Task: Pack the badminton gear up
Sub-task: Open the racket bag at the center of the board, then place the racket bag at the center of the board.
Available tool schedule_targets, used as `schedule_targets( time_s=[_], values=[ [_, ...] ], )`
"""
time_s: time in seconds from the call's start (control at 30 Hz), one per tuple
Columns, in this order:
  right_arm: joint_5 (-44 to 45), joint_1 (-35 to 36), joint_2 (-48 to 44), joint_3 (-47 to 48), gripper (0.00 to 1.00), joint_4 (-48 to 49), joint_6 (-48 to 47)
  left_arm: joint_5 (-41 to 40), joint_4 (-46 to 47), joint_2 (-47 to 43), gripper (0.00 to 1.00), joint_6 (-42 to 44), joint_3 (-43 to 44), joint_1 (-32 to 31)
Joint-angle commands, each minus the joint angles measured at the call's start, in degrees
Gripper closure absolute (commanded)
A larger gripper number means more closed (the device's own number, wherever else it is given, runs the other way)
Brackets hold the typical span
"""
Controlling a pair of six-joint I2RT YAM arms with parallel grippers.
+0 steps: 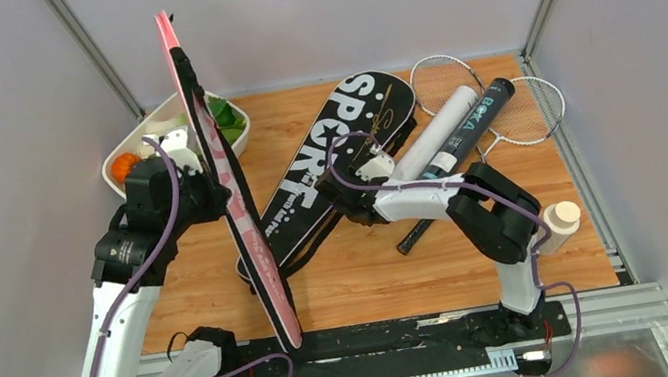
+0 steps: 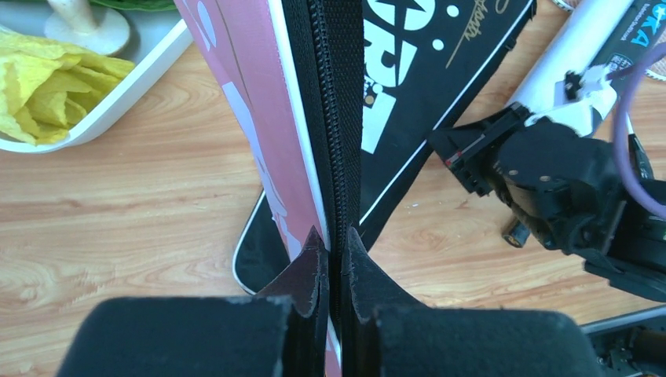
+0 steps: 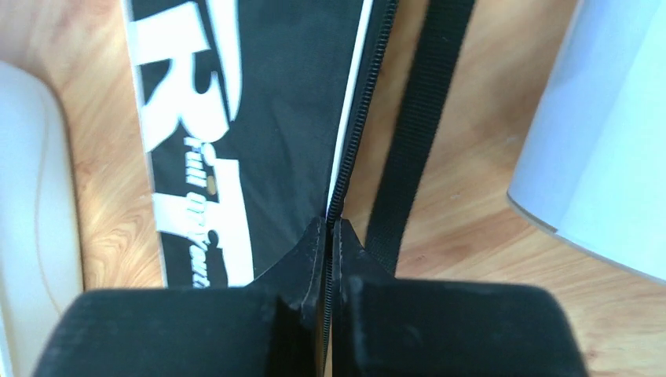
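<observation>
A pink "SPORT" cover (image 1: 225, 180) stands on edge, tall and nearly upright, its lower end near the table's front. My left gripper (image 1: 203, 181) is shut on its black zipper edge (image 2: 336, 141); the fingertips (image 2: 318, 259) pinch it from both sides. A black "SPORT" cover (image 1: 344, 151) lies flat mid-table. My right gripper (image 1: 353, 204) is shut on that cover's zipper edge (image 3: 345, 157), beside a black strap (image 3: 420, 133). A white tube (image 1: 447, 125) and a black tube (image 1: 479, 120) lie side by side over two silver rackets (image 1: 525, 108) at the back right.
A white dish of vegetables (image 1: 132, 139) sits at the back left, behind the left gripper. A small white bottle with a tan cap (image 1: 561, 218) stands at the right edge beside the right arm. A black racket handle end (image 1: 411, 240) lies under the right forearm. Grey walls enclose the table.
</observation>
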Motion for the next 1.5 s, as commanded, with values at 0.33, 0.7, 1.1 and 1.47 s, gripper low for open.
schedule_targets(
  time_s=[0.33,0.7,1.1,1.47],
  values=[
    [12.51,-2.09,-30.21,-3.92,1.0,12.03,-51.44,21.04,14.82,9.82,1.0,0.58,2.75,-0.04],
    [1.03,-5.19,-47.71,-8.36,1.0,20.74,-68.77,35.59,37.3,24.43,1.0,-6.58,-7.55,0.01],
    [-0.34,-5.25,-52.18,-9.21,1.0,20.29,-68.93,14.17,35.91,41.41,0.56,-8.13,-7.96,0.18],
    [-4.64,-5.24,-50.16,-9.18,1.0,21.56,-64.3,2.55,20.06,35.66,0.33,-0.8,4.17,1.81]
  ],
)
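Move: The right hand already pinches the near half of the black racket bag's right edge by the zipper; that bag's middle is some 8 cm ahead and 3 cm left, barely below it. The white tube lies about 22 cm right and 11 cm ahead. The left hand holds the pink racket bag on edge; its landing spot is roughly 28 cm below, 11 cm right and 3 cm ahead, with the vegetable tray about 18 cm left and 16 cm ahead. Up, fast, some 33 cm, goes the right hand, drawing off to the right towards the tube side and tipping its fingers up about 45 degrees while keeping the edge pinched. The left hand swings forward, right and down to lay the pink bag over, then opens and lets go near the board, easing back left as it continues forward. ##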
